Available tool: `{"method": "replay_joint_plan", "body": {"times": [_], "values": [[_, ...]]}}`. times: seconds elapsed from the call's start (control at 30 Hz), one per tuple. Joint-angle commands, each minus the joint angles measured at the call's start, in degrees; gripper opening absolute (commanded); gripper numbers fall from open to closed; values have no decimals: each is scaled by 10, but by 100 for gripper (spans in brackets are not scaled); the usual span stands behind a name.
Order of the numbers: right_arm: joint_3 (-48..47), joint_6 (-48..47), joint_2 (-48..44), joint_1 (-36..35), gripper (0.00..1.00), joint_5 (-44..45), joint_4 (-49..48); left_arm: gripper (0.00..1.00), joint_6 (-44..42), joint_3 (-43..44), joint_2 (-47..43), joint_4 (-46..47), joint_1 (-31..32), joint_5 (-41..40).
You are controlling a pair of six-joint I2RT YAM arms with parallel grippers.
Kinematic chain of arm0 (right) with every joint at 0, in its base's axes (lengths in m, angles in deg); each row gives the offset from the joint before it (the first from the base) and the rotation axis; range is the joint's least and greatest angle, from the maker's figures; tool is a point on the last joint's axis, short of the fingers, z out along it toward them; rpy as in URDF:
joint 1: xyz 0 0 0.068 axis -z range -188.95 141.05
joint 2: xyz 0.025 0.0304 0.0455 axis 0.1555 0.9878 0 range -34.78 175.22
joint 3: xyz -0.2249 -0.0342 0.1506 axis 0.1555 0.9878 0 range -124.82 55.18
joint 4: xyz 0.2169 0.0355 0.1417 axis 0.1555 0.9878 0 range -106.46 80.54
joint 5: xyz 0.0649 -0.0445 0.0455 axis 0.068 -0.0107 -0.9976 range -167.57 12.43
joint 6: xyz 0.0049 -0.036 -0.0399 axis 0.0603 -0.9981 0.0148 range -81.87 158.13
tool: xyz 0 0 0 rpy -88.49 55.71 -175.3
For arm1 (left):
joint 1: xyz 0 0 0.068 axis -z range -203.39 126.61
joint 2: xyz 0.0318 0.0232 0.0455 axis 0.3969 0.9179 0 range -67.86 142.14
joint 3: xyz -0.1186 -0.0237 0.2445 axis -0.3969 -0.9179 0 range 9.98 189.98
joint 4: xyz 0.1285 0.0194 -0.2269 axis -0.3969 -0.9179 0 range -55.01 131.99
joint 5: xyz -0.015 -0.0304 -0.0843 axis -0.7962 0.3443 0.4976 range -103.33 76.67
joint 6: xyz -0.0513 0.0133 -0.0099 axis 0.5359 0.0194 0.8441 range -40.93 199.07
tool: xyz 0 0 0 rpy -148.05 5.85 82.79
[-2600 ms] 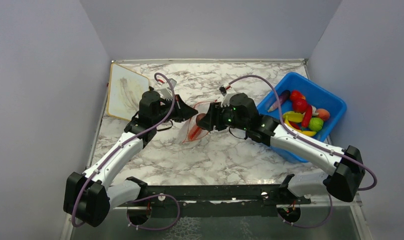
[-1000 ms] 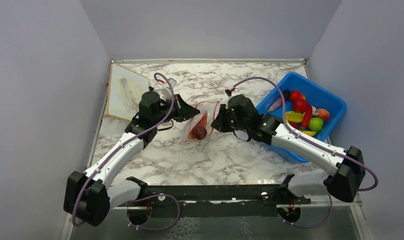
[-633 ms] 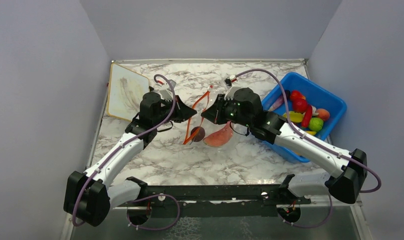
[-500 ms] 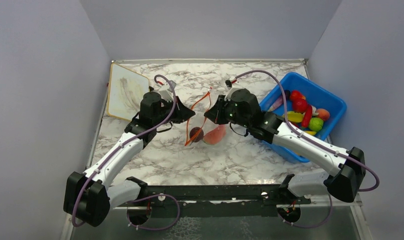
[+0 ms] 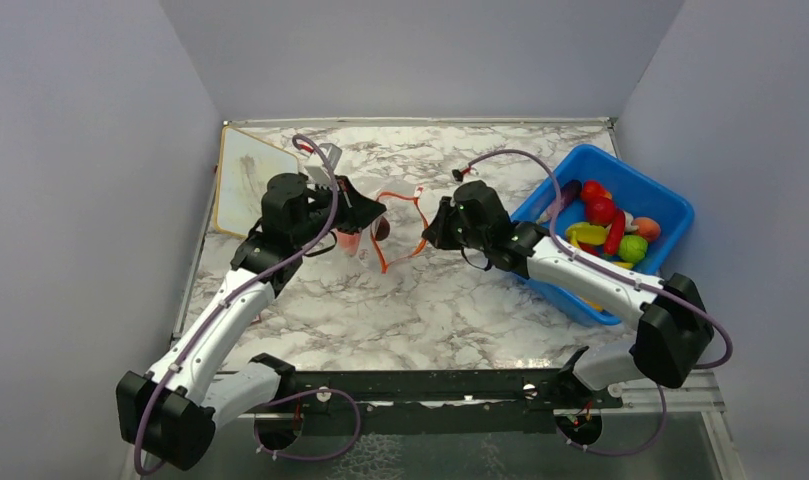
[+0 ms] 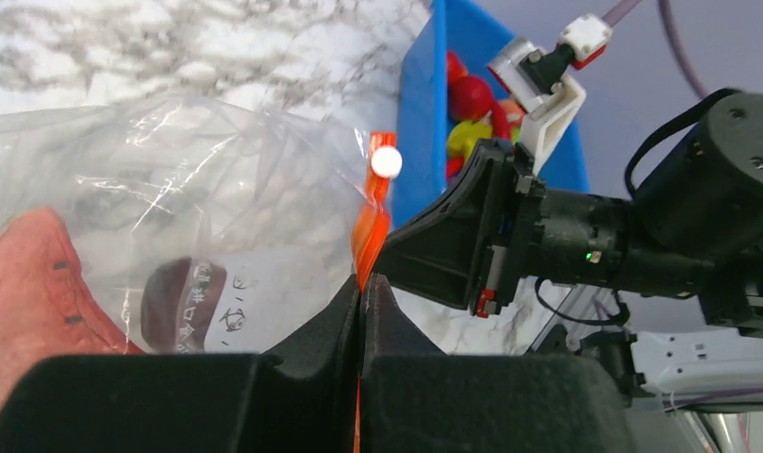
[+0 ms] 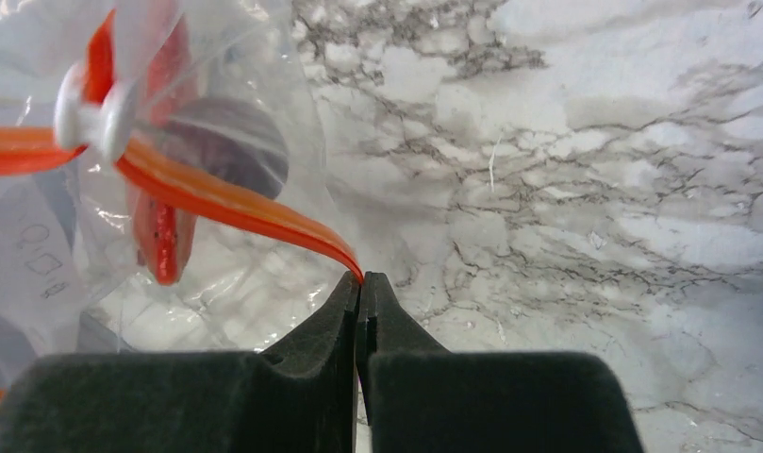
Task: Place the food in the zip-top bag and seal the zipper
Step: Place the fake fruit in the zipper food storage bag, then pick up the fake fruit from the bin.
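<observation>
The clear zip-top bag [image 5: 365,232] hangs between my two grippers above the marble table [image 5: 430,310]. Inside it are food pieces: a dark round fruit [image 7: 231,151] and a pink-red piece [image 6: 28,283]. My left gripper [image 6: 362,283] is shut on the orange zipper [image 6: 370,226] below its white slider [image 6: 386,161]. Pinching the other end of the zipper strip [image 7: 236,203], my right gripper [image 7: 359,280] is shut too. In the top view the left gripper [image 5: 365,213] and right gripper [image 5: 432,232] face each other, with the zipper [image 5: 405,250] looping between them.
A blue bin [image 5: 670,205] at the right holds more food: a yellow banana [image 5: 590,233], a red fruit [image 5: 598,205], a green piece [image 5: 632,247] and a purple eggplant [image 5: 560,200]. A white board [image 5: 245,180] lies at the back left. Grey walls enclose the table.
The right gripper has shut on the zipper strip. The left arm has risen a little, and the right arm has come down a little.
</observation>
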State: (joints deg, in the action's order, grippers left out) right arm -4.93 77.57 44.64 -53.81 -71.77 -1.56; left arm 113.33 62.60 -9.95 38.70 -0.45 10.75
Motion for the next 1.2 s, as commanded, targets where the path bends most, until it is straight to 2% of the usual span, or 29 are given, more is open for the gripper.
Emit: {"method": "replay_joint_plan", "body": {"times": [0.0,0.17,0.43,0.7,0.8,1.0,1.07,1.17], "values": [[13,9,20,2,1,-67,-52,0,-42,-30,25,-22,6,12],[2,-3,13,1,1,-73,-57,0,-76,-25,25,-39,5,-16],[17,-27,23,2,3,-80,-58,0,-108,-54,35,-4,6,5],[-22,-66,6,2,38,-55,-4,0,-85,-83,34,36,5,25],[-46,-81,-10,2,48,-35,38,0,-84,-85,32,41,5,29],[-49,-139,-51,29,57,-7,58,0,-104,-82,35,33,6,17],[-56,-151,-57,54,58,-11,74,0,-106,-84,35,33,6,18],[-76,-168,-64,61,56,48,106,0,-111,-87,35,34,5,19]]}}
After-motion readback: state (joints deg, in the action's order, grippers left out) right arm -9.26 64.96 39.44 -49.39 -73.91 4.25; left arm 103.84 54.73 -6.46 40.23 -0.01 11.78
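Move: Both hands hold the bag's mouth. From the left hand, the dark round fruit inside is some 2 cm ahead, 1 cm left and 15 cm below; the watermelon slice is about 2 cm ahead, 7 cm left and 17 cm below, and the zipper slider 4 cm ahead, 6 cm right and 2 cm below. From the right hand, the fruit is roughly 2 cm ahead, 9 cm left and 3 cm below; the blue bin's middle is about 5 cm ahead, 35 cm right and 12 cm down. The left fingers keep their pinch on the bag's rim and lower it about 8 cm, mostly early, rolling some 10 degrees. The right hand, still pinching the opposite rim, dips and eases slightly left, then opens about halfway and lets go of the zipper strip. It then lifts some 6 cm and swings right, away from the bag towards the blue bin. ##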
